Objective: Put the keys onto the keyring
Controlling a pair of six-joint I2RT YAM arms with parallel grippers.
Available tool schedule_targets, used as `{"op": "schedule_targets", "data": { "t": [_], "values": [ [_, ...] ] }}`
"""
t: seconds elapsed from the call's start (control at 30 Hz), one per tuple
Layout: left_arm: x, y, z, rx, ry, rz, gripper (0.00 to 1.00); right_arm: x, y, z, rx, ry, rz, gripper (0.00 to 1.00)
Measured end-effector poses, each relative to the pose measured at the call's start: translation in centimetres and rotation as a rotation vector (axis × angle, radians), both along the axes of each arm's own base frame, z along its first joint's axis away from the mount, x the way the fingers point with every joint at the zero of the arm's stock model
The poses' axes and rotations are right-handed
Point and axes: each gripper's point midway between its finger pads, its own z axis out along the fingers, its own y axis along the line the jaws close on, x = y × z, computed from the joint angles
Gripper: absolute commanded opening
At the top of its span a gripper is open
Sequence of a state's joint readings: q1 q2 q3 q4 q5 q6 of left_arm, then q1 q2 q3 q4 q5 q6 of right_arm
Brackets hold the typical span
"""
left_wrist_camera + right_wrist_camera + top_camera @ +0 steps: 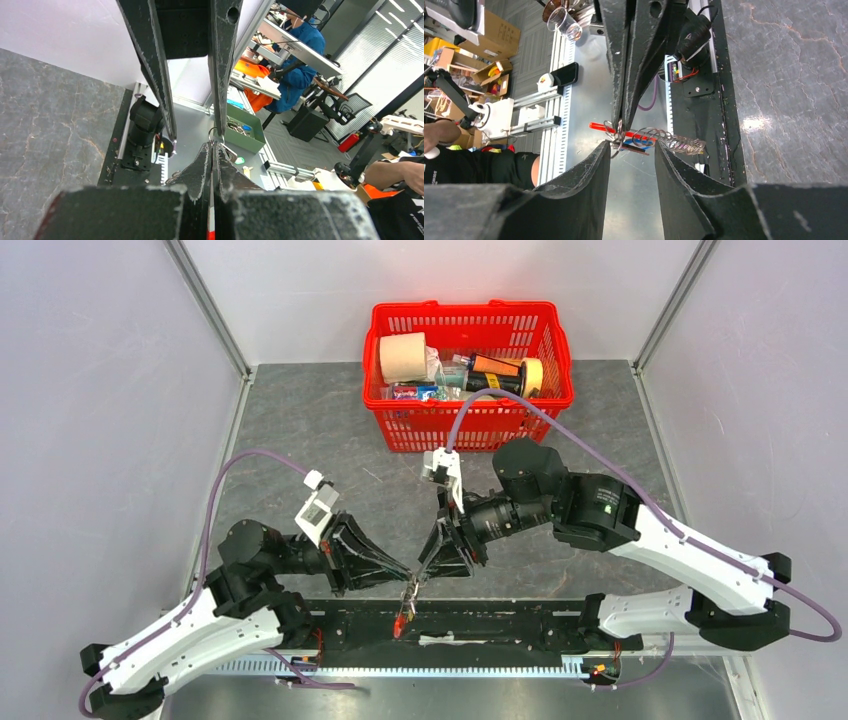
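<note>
The keyring hangs over the table's near edge, between the two arms. It shows a red strap, a silvery coiled cord and a small split ring. My left gripper is shut on the keyring, and red strap shows between its fingers. A slim dark piece with a blue head, seemingly one of the keys, lies at the ring. My right gripper stands open just in front of the ring, holding nothing, its tip close to the left one. The bundle dangles below both tips.
A red basket with a tape roll, bottles and other items stands at the back of the table. A black rail with the arm bases runs along the near edge, under the hanging keyring.
</note>
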State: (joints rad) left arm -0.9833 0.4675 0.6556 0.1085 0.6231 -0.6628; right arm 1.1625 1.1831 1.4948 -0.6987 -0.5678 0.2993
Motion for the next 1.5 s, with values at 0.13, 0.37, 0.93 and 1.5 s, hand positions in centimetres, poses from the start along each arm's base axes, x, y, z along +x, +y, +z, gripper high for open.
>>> {"op": "schedule_targets", "data": {
  "t": [0.13,0.37,0.93,1.5],
  "values": [
    [0.7,-0.5,0.1,0.001,-0.017,0.023,0.02,0.4,0.5,-0.5,-0.02,0.025,-0.025,0.42],
    [1.8,-0.8,0.2,0.001,-0.038,0.078,0.02,0.6,0.6,-0.6,-0.029,0.045,-0.048,0.37],
    [2.2,-0.2,1.0,-0.024,-0.072,0.126,0.02,1.4,0.3,0.0,-0.017,0.028,-0.115,0.4],
    [2.0,0.1,1.4,-0.041,-0.08,0.128,0.02,1.6,-0.1,0.8,0.009,0.033,-0.15,0.0]
  ]
}}
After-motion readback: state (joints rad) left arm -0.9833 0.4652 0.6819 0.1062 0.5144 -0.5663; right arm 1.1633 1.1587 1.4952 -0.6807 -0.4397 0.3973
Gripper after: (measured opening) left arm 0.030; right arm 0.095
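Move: The keyring, still pinched in the left fingertips, lies between the open right fingers, about 1 cm back and 1 cm to the left of the right hand point, level with it. The wire coil hangs about 4 cm below that point and 1 cm back; the red tag is some 7 cm below, 3 cm back and 2 cm to the left. From the left hand the keyring is 1 cm to the right, at the same height and straight ahead. Both hands move some 2 cm forward and slightly up, right fingers closing on the left-held keyring. ##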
